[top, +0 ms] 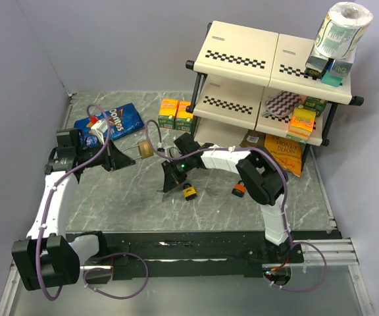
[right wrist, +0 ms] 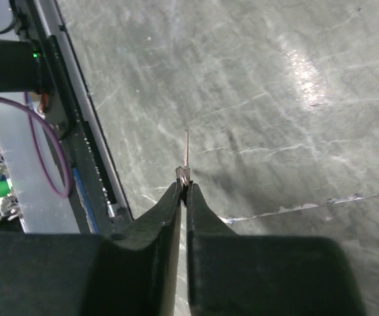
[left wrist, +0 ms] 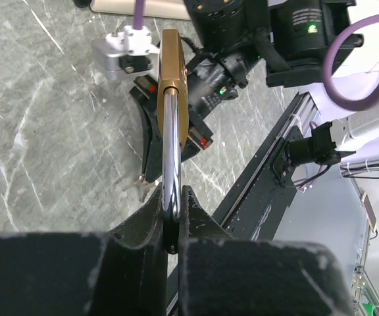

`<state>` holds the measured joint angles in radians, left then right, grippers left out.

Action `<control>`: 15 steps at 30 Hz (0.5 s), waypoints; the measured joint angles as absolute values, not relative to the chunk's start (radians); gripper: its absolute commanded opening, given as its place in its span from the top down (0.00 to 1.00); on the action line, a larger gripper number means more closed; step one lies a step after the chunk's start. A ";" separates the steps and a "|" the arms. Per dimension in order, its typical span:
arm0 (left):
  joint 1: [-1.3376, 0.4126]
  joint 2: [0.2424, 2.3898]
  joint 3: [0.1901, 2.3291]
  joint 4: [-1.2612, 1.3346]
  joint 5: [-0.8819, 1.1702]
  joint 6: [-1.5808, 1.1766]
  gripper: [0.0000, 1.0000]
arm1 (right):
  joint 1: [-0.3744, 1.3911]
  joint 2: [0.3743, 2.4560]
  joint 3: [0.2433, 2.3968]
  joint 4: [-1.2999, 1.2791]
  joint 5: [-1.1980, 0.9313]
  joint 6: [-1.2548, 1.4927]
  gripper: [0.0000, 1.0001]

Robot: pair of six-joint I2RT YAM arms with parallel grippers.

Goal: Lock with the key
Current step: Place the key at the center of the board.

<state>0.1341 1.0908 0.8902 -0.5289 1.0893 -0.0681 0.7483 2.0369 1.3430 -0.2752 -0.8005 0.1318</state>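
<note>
A brass padlock (left wrist: 172, 79) hangs in the air, and my left gripper (left wrist: 174, 205) is shut on its steel shackle (left wrist: 169, 151). From above, the padlock (top: 145, 150) sticks out to the right of the left gripper (top: 130, 160), over the middle of the table. My right gripper (right wrist: 184, 189) is shut on a small silver key (right wrist: 187, 153), seen edge-on with its blade poking out past the fingertips. The right gripper (top: 166, 187) points down-left, below and right of the padlock, apart from it. In the left wrist view the key (left wrist: 139, 185) shows below the lock body.
Two small padlocks, one yellow-and-black and one orange-and-black, lie on the marble table. A blue chip bag (top: 114, 120) and orange boxes (top: 176, 113) sit at the back. A three-tier shelf (top: 242, 59) with goods fills the back right. A black rail (top: 196, 247) runs along the near edge.
</note>
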 measured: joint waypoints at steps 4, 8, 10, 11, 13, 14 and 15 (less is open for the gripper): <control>0.134 1.091 0.890 -0.529 1.089 -0.064 0.99 | 0.748 2.058 1.343 -0.264 -0.799 0.153 0.43; 0.134 1.092 0.890 -0.539 1.088 -0.054 0.99 | 0.745 2.057 1.343 -0.244 -0.799 0.164 0.28; 0.134 1.097 0.891 -0.556 1.098 -0.014 0.99 | 0.740 2.047 1.337 -0.237 -0.804 0.162 0.14; 0.134 1.101 0.892 -0.575 1.103 0.013 0.99 | 0.736 2.038 1.333 -0.237 -0.807 0.162 0.12; 0.134 1.113 0.904 -0.638 1.115 0.096 0.99 | 0.725 1.996 1.319 -0.238 -0.821 0.137 0.02; 0.134 1.121 0.915 -0.677 1.123 0.146 0.99 | 0.711 1.966 1.308 -0.241 -0.834 0.122 0.01; 0.134 1.132 0.932 -0.727 1.132 0.212 0.99 | 0.701 1.929 1.300 -0.242 -0.848 0.105 0.01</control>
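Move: The right hand still pinches the key low over the board; the spot for it lies about 2 cm left of the hand, 1 cm back and 3 cm below. The yellow padlock lies some 8 cm to the right and 1 cm ahead, with small loose keys about 16 cm right and 1 cm ahead, both just below hand height. From the left hand, that spot is roughly 8 cm right, 3 cm back and 19 cm down. Down by barely another centimetre goes the right hand as its nearly shut fingers spread wide and let go of the key; then it rises about 4.5 cm off the board, drifting slightly forward and right. The left hand, keeping its grip on the brass padlock's shackle, begins late to ease some 2 cm back and down, turning about 5 degrees clockwise. ##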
